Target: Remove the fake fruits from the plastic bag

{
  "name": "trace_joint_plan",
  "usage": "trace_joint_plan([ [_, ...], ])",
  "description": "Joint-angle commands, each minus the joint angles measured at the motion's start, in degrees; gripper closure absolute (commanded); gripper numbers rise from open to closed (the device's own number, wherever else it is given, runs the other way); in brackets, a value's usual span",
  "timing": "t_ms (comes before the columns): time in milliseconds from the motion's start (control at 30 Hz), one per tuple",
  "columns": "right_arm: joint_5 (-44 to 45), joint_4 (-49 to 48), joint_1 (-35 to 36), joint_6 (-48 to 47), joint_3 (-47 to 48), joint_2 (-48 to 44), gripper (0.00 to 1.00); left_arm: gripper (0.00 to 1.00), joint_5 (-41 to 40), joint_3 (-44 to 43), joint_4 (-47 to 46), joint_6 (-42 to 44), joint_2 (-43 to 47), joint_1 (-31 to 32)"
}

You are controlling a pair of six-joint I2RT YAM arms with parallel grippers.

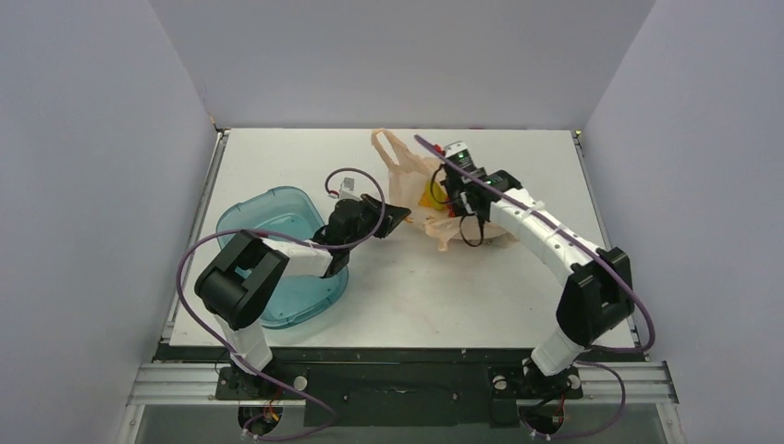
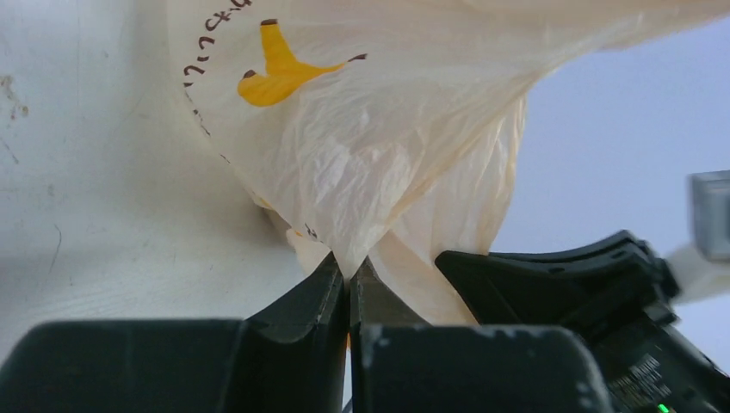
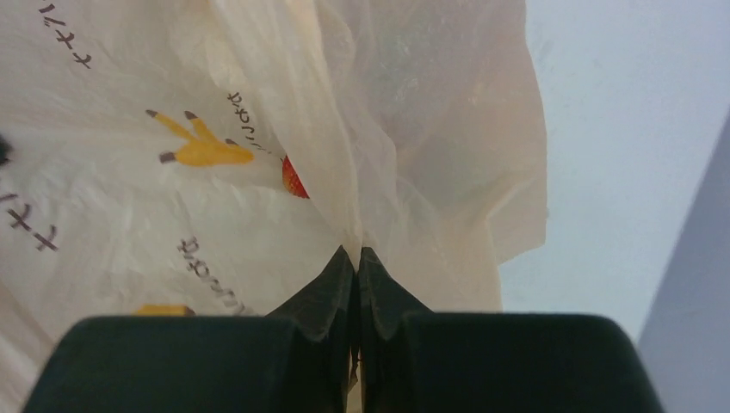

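Note:
The peach plastic bag (image 1: pixel 413 180) lies crumpled at the back middle of the table, one handle loop sticking up. My left gripper (image 1: pixel 403 215) reaches it from the left and is shut on a fold of its film (image 2: pixel 349 268). From the right, my right gripper (image 1: pixel 455 202) is shut on another fold (image 3: pixel 356 255). The bag (image 2: pixel 387 129) (image 3: pixel 413 112) carries yellow printed marks and dark lettering. Of the fake fruits, a yellow one (image 1: pixel 428 196) shows through the film and a red sliver (image 3: pixel 294 178) peeks between folds. The other fruits are hidden inside.
A teal see-through tray (image 1: pixel 242 222) sits at the left of the table, under my left arm. Grey walls close in the table on the left, back and right. The right gripper's black body (image 2: pixel 603 284) shows close beside the left fingers.

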State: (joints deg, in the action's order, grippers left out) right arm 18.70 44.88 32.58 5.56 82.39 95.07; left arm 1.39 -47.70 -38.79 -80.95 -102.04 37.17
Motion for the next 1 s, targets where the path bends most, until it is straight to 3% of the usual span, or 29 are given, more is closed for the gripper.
trace_joint_plan([
  [0, -20.3, -15.1, -9.2, 7.9, -6.2, -12.0, 1.00, 1.00, 7.0, 4.4, -20.8, -1.9, 0.2, -4.2],
  [100, -38.2, -26.5, -15.8, 14.4, -15.4, -16.8, 1.00, 1.00, 9.8, 6.1, -33.5, -4.9, -3.9, -5.9],
  [167, -49.6, -41.0, -21.4, 23.8, -23.6, -19.9, 1.00, 1.00, 11.7, 6.8, -41.0, -6.5, -6.7, -6.7],
  [267, -60.7, -73.2, -28.0, 44.6, -34.3, -20.7, 1.00, 1.00, 14.9, 6.9, -49.2, -9.0, -11.8, -7.8],
  [300, -61.8, -86.7, -28.7, 48.4, -39.0, -19.3, 1.00, 1.00, 15.7, 6.8, -52.5, -9.9, -12.8, -7.9],
  [433, -62.9, -123.7, -31.3, 69.4, -50.2, -10.6, 1.00, 1.00, 19.3, 7.2, -55.6, -9.2, -15.7, -8.4],
  [467, -62.8, -128.6, -31.7, 76.0, -51.8, -8.7, 1.00, 1.00, 20.4, 7.3, -55.7, -8.3, -15.4, -8.4],
  [533, -63.2, -136.4, -31.6, 79.6, -52.3, -4.2, 1.00, 1.00, 20.9, 7.8, -54.6, -6.5, -14.5, -8.4],
  [600, -62.8, -135.0, -31.5, 77.4, -53.3, -3.9, 1.00, 1.00, 21.4, 7.9, -51.8, -5.0, -13.5, -8.5],
  [667, -62.3, -121.9, -31.4, 68.6, -52.9, -8.0, 1.00, 0.94, 21.0, 8.9, -46.3, -3.1, -12.0, -8.6],
  [700, -61.9, -108.1, -31.4, 64.3, -52.3, -11.8, 1.00, 0.82, 20.2, 9.3, -44.8, -1.7, -11.3, -8.6],
  [733, -60.4, -100.5, -31.3, 55.8, -50.5, -14.0, 1.00, 0.77, 19.8, 10.1, -41.5, -0.1, -9.7, -8.6],
  [767, -58.9, -84.3, -31.0, 50.8, -49.4, -18.5, 0.99, 0.69, 18.9, 10.4, -39.6, 0.9, -8.7, -8.5],
  [800, -55.0, -76.7, -30.7, 42.1, -46.6, -20.5, 0.85, 0.66, 18.4, 10.9, -34.6, 3.4, -6.3, -8.5],
  [833, -49.8, -62.7, -29.8, 34.9, -45.2, -23.9, 0.75, 0.60, 17.2, 11.0, -32.0, 4.8, -4.9, -8.3],
  [867, -47.0, -56.7, -29.3, 32.2, -42.4, -25.2, 0.60, 0.58, 16.6, 10.9, -26.1, 7.8, -1.9, -8.3],
  [933, -39.3, -43.0, -27.2, 27.1, -38.5, -28.2, 0.45, 0.51, 14.9, 9.8, -16.5, 12.6, 3.0, -8.0],
  [967, -33.2, -36.7, -25.3, 25.1, -37.5, -30.2, 0.42, 0.51, 13.5, 9.5, -13.2, 14.1, 6.3, -7.7],
])
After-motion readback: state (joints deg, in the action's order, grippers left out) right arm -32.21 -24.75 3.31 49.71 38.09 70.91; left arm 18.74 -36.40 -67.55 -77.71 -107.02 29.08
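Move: My left hand is already pinching the bag's near-left rim; the bag's middle is about 7 cm ahead, 10 cm to its right and 7 cm below. From my right hand, already shut on the rim on the other side, the bag's middle is about 2 cm ahead, 3 cm left and 9 cm down. The yellow fruit inside lies about 3 cm ahead of my right hand and 7 cm left, the red fruit about 1 cm ahead and 2 cm left, both some 11 cm lower. With both hands still gripping the rim, I spread the bag's mouth: my right hand jerks up about 6 cm and a little right and forward, rolling over some 90 degrees until its fingers point left, dips, then rises again as it opens and lets go. My left hand pulls about 3 cm left and briefly up, sinks again, then opens around its edge while easing back. ##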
